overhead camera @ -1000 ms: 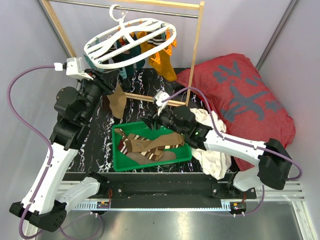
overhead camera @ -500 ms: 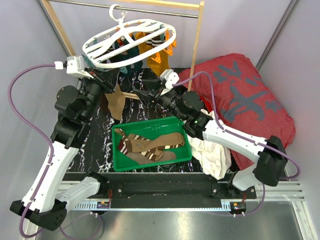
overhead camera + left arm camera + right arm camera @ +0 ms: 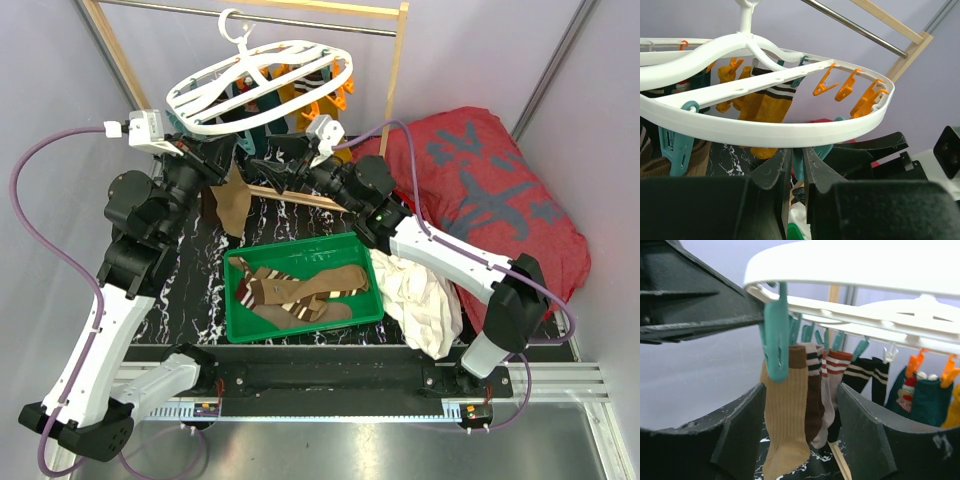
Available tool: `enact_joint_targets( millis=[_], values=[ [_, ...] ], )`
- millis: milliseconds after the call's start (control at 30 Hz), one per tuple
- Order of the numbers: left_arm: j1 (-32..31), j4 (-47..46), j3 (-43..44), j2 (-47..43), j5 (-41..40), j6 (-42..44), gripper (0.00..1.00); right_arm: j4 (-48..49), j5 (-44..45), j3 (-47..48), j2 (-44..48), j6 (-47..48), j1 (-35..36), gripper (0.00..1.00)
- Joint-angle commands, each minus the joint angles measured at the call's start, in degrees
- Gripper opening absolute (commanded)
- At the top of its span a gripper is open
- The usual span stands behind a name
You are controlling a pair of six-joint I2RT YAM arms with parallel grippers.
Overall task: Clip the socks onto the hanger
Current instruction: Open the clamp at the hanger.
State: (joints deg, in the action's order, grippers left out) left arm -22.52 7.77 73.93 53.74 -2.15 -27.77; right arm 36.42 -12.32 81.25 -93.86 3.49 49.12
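Note:
The white oval hanger [image 3: 262,85] hangs from the rod, with several socks clipped under it. My left gripper [image 3: 797,160] is shut on a teal clip [image 3: 798,162] under the near rim [image 3: 765,132]. In the right wrist view this teal clip [image 3: 776,340] is empty, in front of a tan sock [image 3: 785,420] that hangs straight down. My right gripper [image 3: 800,390] is open, its fingers empty, with that sock beyond their tips. From above, the tan sock [image 3: 232,205] hangs below the left gripper [image 3: 228,150], and the right gripper [image 3: 262,168] is beside it. More brown striped socks [image 3: 300,290] lie in the green tray [image 3: 236,325].
The wooden rack [image 3: 393,90] with its metal rod holds the hanger. A red cushion [image 3: 490,190] fills the right side, and a white cloth [image 3: 425,305] lies beside the tray. Orange clips [image 3: 845,90] and a mustard sock [image 3: 771,107] hang on the far rim.
My right arm has risen from above the tray to the hanger's near rim, and its jaws have widened. The left jaws have closed on the teal clip.

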Motion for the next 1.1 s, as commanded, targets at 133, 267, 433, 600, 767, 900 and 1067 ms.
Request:
enact_joint_targets(
  millis=[133, 267, 433, 600, 767, 900, 1067],
  values=[
    [-0.2, -1.2, 2.5, 0.2, 1.2, -1.1, 0.16, -4.9, -10.3, 7.2, -1.0, 1.0, -0.3, 0.67],
    [-0.2, -1.2, 2.8, 0.6, 1.7, -1.5, 0.16, -5.7, -10.6, 8.7, -1.8, 1.0, -0.3, 0.61],
    [-0.2, -1.0, 3.0, 0.5, 1.9, -1.6, 0.16, -7.2, -11.3, 10.5, -2.9, 0.4, -0.3, 0.49],
    [-0.2, -1.0, 3.0, 0.4, 1.9, -1.7, 0.16, -7.2, -11.2, 10.6, -3.5, -0.8, -0.3, 0.28],
    [-0.2, -0.5, 3.0, -0.3, 3.9, -1.3, 0.28, -7.8, -10.2, 10.9, -3.3, -1.1, -0.3, 0.04],
    [-0.2, -0.1, 2.3, -2.1, 5.0, 0.0, 0.45, -8.3, -9.0, 10.8, -3.3, -1.1, -0.3, 0.0],
    [-0.2, 0.7, 1.9, -2.8, 5.3, 2.4, 0.62, -8.3, -8.6, 10.8, -3.5, -1.4, -0.3, 0.0]
  ],
)
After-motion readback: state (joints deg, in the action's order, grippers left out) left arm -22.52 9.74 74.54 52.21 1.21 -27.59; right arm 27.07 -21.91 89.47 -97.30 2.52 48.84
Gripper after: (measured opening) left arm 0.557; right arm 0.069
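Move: The teal clip under the hanger's near rim is between the left hand's nearly shut fingertips. From the open right hand its middle is about 3 cm to the left, 1 cm back and 2 cm higher, with the white rim some 4 cm above the clip. The tan sock hangs about 8 cm left of the clip, 2 cm farther out and 9 cm lower; the empty orange clips are roughly 11 cm ahead of the left hand, 17 cm right and 4 cm up. The right hand eases about 2 cm back and 2.5 cm left to the teal clip, rising 1.5 cm and turning some 10 degrees counter-clockwise, then sinks about 2 cm as its fingers close from wide to almost shut, pinching the clip's lower end. The left hand keeps its hold almost in place until the right has nearly closed, then spreads its fingers to let go of the clip and starts drawing back about 1.5 cm. ##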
